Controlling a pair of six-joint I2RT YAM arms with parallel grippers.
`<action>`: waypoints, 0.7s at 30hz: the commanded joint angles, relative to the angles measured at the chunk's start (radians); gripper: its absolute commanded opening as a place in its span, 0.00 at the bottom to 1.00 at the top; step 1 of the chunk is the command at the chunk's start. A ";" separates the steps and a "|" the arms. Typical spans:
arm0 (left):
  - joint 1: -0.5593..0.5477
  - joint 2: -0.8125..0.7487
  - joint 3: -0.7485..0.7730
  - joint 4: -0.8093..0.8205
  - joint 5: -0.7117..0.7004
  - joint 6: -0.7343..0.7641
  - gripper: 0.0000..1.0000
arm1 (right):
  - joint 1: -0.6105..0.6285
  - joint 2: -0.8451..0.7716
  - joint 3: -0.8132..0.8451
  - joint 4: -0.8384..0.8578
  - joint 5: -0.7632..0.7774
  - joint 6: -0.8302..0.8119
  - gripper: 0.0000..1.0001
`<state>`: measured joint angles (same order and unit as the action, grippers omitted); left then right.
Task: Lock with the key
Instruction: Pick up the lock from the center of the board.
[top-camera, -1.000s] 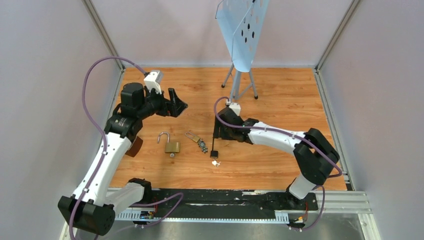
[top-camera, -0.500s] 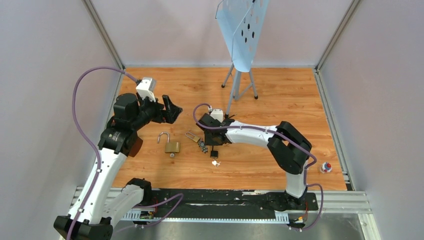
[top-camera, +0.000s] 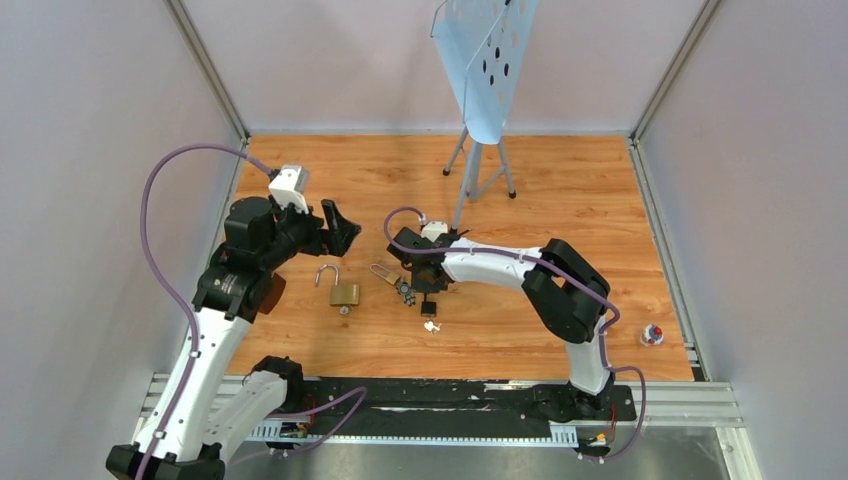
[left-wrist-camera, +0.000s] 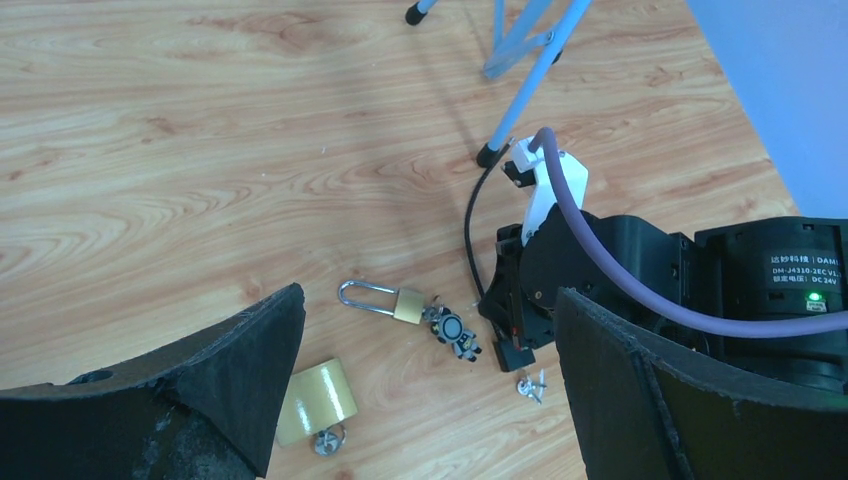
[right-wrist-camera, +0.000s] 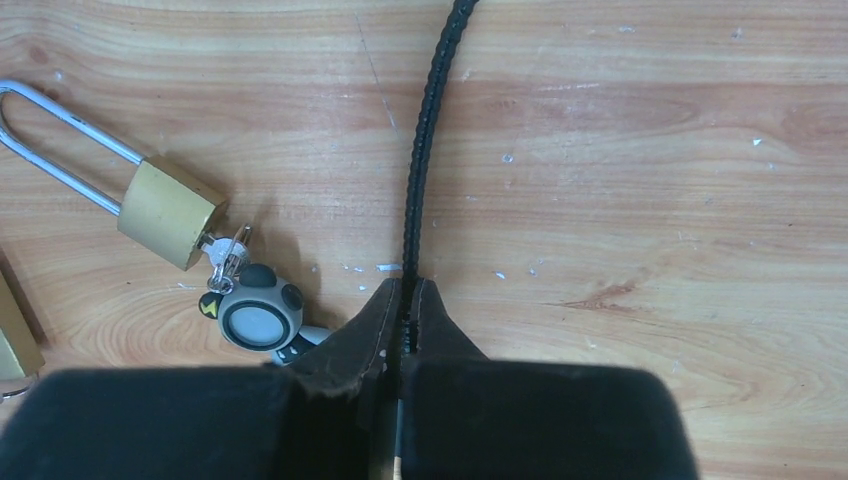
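A brass padlock (top-camera: 344, 294) lies with its shackle open on the wooden floor, also low in the left wrist view (left-wrist-camera: 315, 402). The key (top-camera: 431, 326), tiny and silver, lies right of it (left-wrist-camera: 530, 385). My left gripper (top-camera: 338, 224) hovers open above and behind the padlock, its fingers (left-wrist-camera: 230, 380) wide apart. My right gripper (top-camera: 418, 282) is low between the padlock and the key, shut (right-wrist-camera: 408, 295) on a black braided cable (right-wrist-camera: 428, 130). The cable's black end block (top-camera: 428, 308) rests just behind the key.
A small long-shackle padlock (top-camera: 384, 272) with a grey round fob (right-wrist-camera: 260, 318) lies just left of my right fingers. A blue perforated panel on a tripod (top-camera: 484, 60) stands at the back. A small red and white object (top-camera: 651, 335) sits at the far right. Walls enclose three sides.
My right gripper swung left towards the fob and closed on the black cable. The left arm drew back slightly to the left, still open.
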<state>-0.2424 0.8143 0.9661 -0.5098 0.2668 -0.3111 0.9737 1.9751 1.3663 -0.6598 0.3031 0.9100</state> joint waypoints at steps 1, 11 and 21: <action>0.002 -0.036 -0.028 0.004 0.025 0.005 1.00 | 0.002 -0.030 0.031 -0.035 -0.010 0.040 0.00; 0.002 -0.060 -0.259 0.170 0.301 -0.218 1.00 | -0.024 -0.260 0.026 -0.038 0.005 0.197 0.00; -0.018 0.012 -0.414 0.383 0.504 -0.346 1.00 | -0.028 -0.331 0.048 0.047 -0.051 0.231 0.00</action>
<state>-0.2451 0.7948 0.5499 -0.2665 0.6552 -0.6113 0.9455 1.6756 1.3697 -0.6685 0.2817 1.0966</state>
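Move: Behind the right hand's closed fingers, about 5 cm back and 1 cm lower, lies the black lock, its cable already pinched; its keys lie about 8 cm back from the hand, straight behind. The toy keychain is 5 cm left and 1 cm back, the small padlock 9 cm left and 2 cm ahead, both about 1 cm below the hand. From the open left hand, the black lock is some 16 cm right, 6 cm back and 27 cm down. Lifting almost straight up by about 12 cm, the right hand keeps its pinch on the cable just above the black lock, rolling some 20 degrees so its left side rises. The left hand, still wide open, sinks about 10 cm while drawing back and to the right towards the lock, its fingers tipping down and turning clockwise; it doesn't touch the lock. ##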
